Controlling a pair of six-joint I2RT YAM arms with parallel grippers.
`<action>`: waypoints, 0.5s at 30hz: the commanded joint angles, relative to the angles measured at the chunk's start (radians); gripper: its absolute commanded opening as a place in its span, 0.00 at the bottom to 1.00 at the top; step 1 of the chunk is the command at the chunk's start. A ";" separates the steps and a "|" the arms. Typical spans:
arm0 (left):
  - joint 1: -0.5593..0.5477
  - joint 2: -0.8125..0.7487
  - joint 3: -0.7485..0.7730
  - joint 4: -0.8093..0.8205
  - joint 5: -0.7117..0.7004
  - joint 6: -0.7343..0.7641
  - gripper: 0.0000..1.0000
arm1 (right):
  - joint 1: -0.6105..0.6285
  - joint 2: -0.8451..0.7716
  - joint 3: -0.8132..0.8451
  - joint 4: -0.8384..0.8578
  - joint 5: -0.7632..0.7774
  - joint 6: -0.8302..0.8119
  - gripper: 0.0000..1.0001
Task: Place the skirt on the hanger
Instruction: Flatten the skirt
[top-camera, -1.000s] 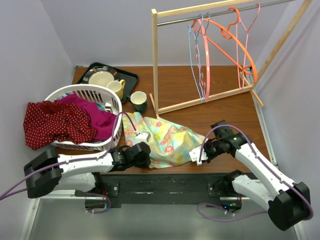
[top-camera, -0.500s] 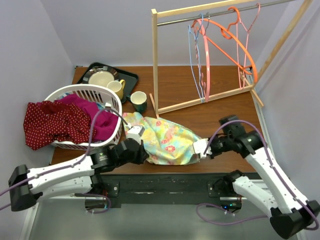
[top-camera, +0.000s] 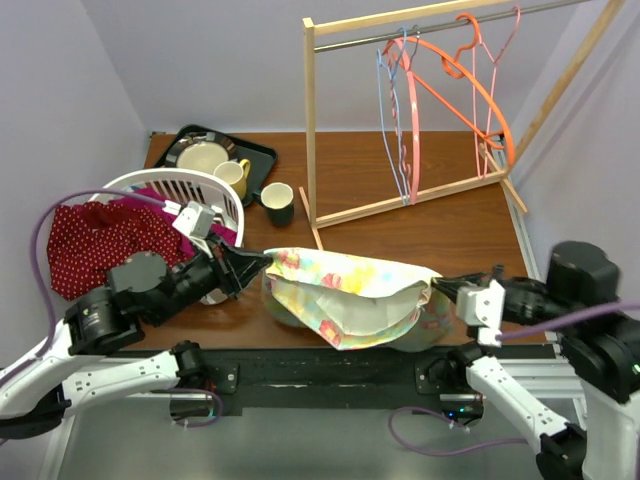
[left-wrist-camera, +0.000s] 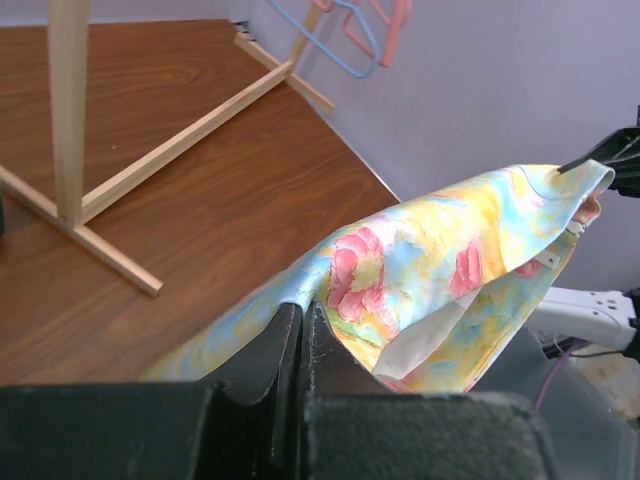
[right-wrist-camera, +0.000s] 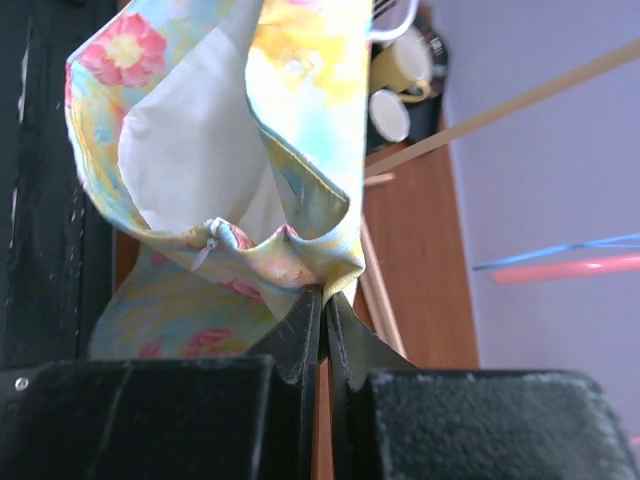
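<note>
The floral skirt (top-camera: 345, 290) hangs lifted above the table's near edge, stretched between both grippers. My left gripper (top-camera: 262, 262) is shut on its left end; in the left wrist view the jaws (left-wrist-camera: 303, 308) pinch a fold of the skirt (left-wrist-camera: 450, 260). My right gripper (top-camera: 440, 288) is shut on the right end, and the right wrist view shows the gripper (right-wrist-camera: 322, 295) clamping the bunched hem of the skirt (right-wrist-camera: 300, 130). Orange and pink hangers (top-camera: 450, 80) and a blue hanger (top-camera: 390, 140) hang on the wooden rack (top-camera: 310, 120) at the back right.
A white laundry basket (top-camera: 222, 192) with red and magenta clothes stands at the left. Behind it is a black tray (top-camera: 262, 152) with a plate and a yellow mug (top-camera: 235, 175). A dark green cup (top-camera: 277, 202) stands beside the rack's post. The rack's base bars (top-camera: 400, 200) lie across the table.
Both grippers closed on the skirt's ends and rose, lifting it off the table. The skirt now hangs spread between them instead of lying flat.
</note>
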 joint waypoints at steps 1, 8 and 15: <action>0.004 0.017 0.081 0.043 0.163 0.109 0.00 | -0.078 -0.026 0.101 -0.077 -0.083 0.164 0.00; 0.004 0.029 -0.037 0.077 0.059 0.052 0.00 | -0.108 -0.096 -0.235 0.245 0.235 0.532 0.00; 0.066 0.254 -0.281 0.266 -0.121 -0.072 0.00 | -0.108 -0.069 -0.613 0.584 0.538 0.713 0.00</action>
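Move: Both hands hold the skirt up by its two upper corners; its middle sags about 15 cm right, 4 cm back and 12 cm below the left hand, and about 15 cm left of, level with and 12 cm below the right. From the left hand, the near end of the rack's foot is roughly 17 cm ahead, 9 cm right, the dark mug 33 cm ahead, 4 cm left, both over 30 cm lower. Both hands, still pinching the skirt, rise slightly, then sweep down 10–15 cm, the right also well forward. ##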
